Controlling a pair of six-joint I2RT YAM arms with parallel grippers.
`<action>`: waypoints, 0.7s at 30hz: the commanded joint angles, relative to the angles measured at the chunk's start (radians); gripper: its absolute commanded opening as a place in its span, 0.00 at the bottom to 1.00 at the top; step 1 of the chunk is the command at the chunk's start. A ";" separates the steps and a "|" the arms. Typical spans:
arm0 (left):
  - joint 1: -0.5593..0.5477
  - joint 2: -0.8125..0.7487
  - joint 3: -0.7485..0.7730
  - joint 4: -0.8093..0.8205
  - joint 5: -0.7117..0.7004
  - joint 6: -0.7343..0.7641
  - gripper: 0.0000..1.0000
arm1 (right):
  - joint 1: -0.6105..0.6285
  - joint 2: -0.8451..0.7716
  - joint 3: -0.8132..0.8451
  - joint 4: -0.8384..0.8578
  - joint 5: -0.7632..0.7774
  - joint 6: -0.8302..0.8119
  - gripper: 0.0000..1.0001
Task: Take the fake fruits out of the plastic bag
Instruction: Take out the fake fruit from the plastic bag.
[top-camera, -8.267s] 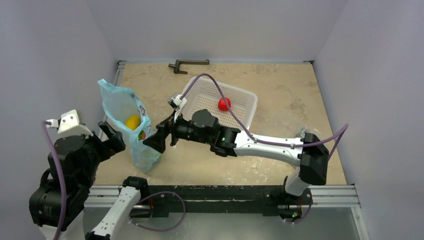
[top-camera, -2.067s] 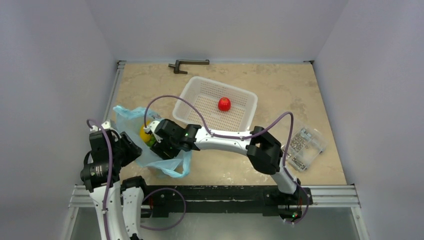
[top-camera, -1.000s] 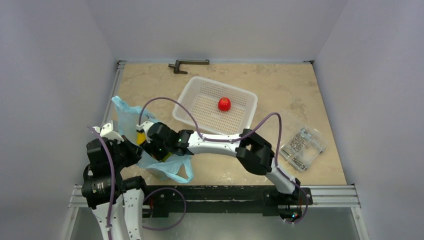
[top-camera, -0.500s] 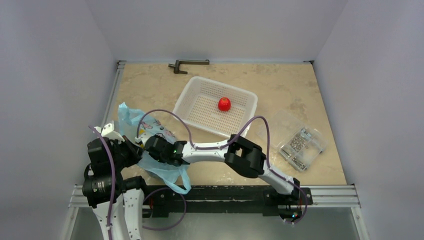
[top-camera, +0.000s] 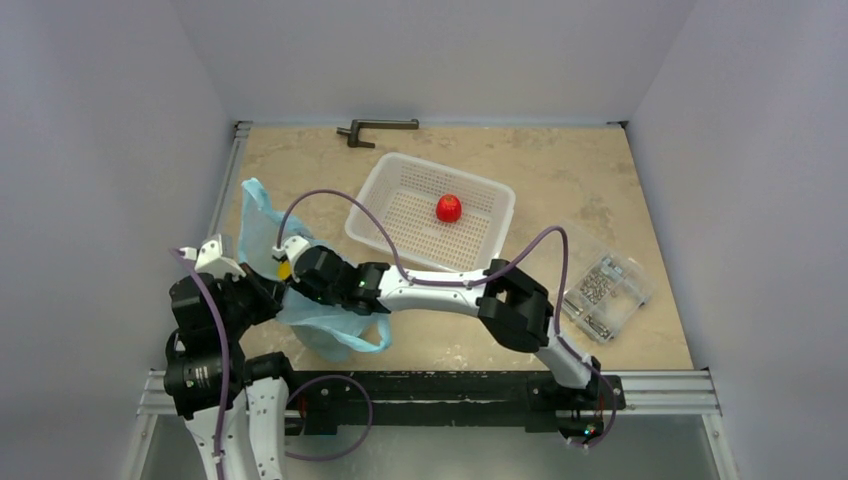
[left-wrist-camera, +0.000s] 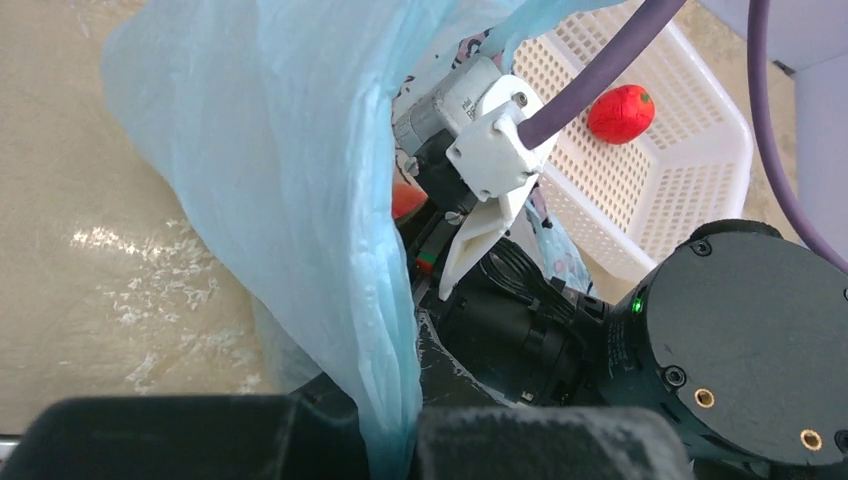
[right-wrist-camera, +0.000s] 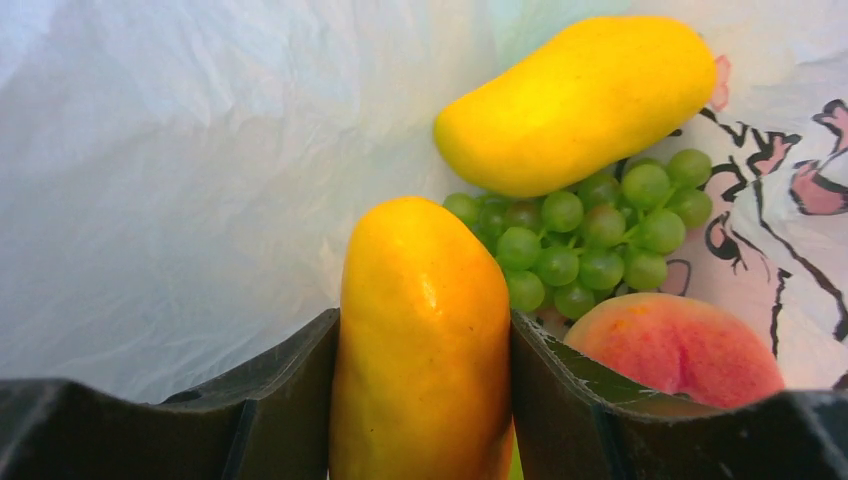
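Observation:
The light blue plastic bag (top-camera: 262, 232) stands at the table's left. My left gripper (left-wrist-camera: 410, 430) is shut on its edge (left-wrist-camera: 300, 200) and holds it up. My right gripper (right-wrist-camera: 425, 350) is inside the bag, shut on an orange-yellow oblong fruit (right-wrist-camera: 425, 330). Inside the bag lie a yellow oblong fruit (right-wrist-camera: 575, 105), a green grape bunch (right-wrist-camera: 585, 240) and a red-orange peach (right-wrist-camera: 675, 345). In the top view the right gripper (top-camera: 290, 272) sits at the bag's mouth, fingers hidden by plastic.
A white perforated basket (top-camera: 400, 180) holds a small all-red fruit (top-camera: 449, 207); both show in the left wrist view, the basket (left-wrist-camera: 660, 170) and the fruit (left-wrist-camera: 620, 112). A clear box of metal parts (top-camera: 598, 285) stands at the right. A dark metal handle (top-camera: 375, 128) lies at the back.
My right gripper has gone into the bag and closed on the orange-yellow fruit. In the last half second the bag's top edge rose and the right wrist drew back slightly.

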 joint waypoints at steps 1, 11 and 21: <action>0.007 -0.008 -0.012 -0.056 -0.059 0.003 0.00 | -0.017 -0.130 0.048 0.101 0.008 0.003 0.00; 0.006 -0.108 0.022 -0.054 -0.145 -0.045 0.00 | -0.043 -0.190 -0.074 0.134 0.082 -0.025 0.00; 0.006 -0.055 -0.005 -0.050 -0.123 -0.044 0.00 | -0.046 -0.310 -0.127 0.130 0.036 -0.024 0.00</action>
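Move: The white basket for the held yellow-orange mango lies about 28 cm to the right hand's right and 15 cm ahead, its middle some 6 cm lower; the red fruit in it is 32 cm right and 16 cm ahead. Still in the bag, all some 6 cm below the right hand, a peach lies about 7 cm ahead and 1 cm right, a second mango 8 cm ahead and 7 cm left. From the left hand the basket is roughly 29 cm right, 18 cm ahead, 18 cm below. The yellow-orange mango, still pinched in the right gripper, is lifted about 8 cm up from the other fruits, drifting some 3 cm forward and a little right, while the wrist tilts its left side up about 10 degrees. The left gripper stays shut on the bag's rim, drawing it roughly 3 cm back and left, away from the basket, and turning slightly counter-clockwise. ##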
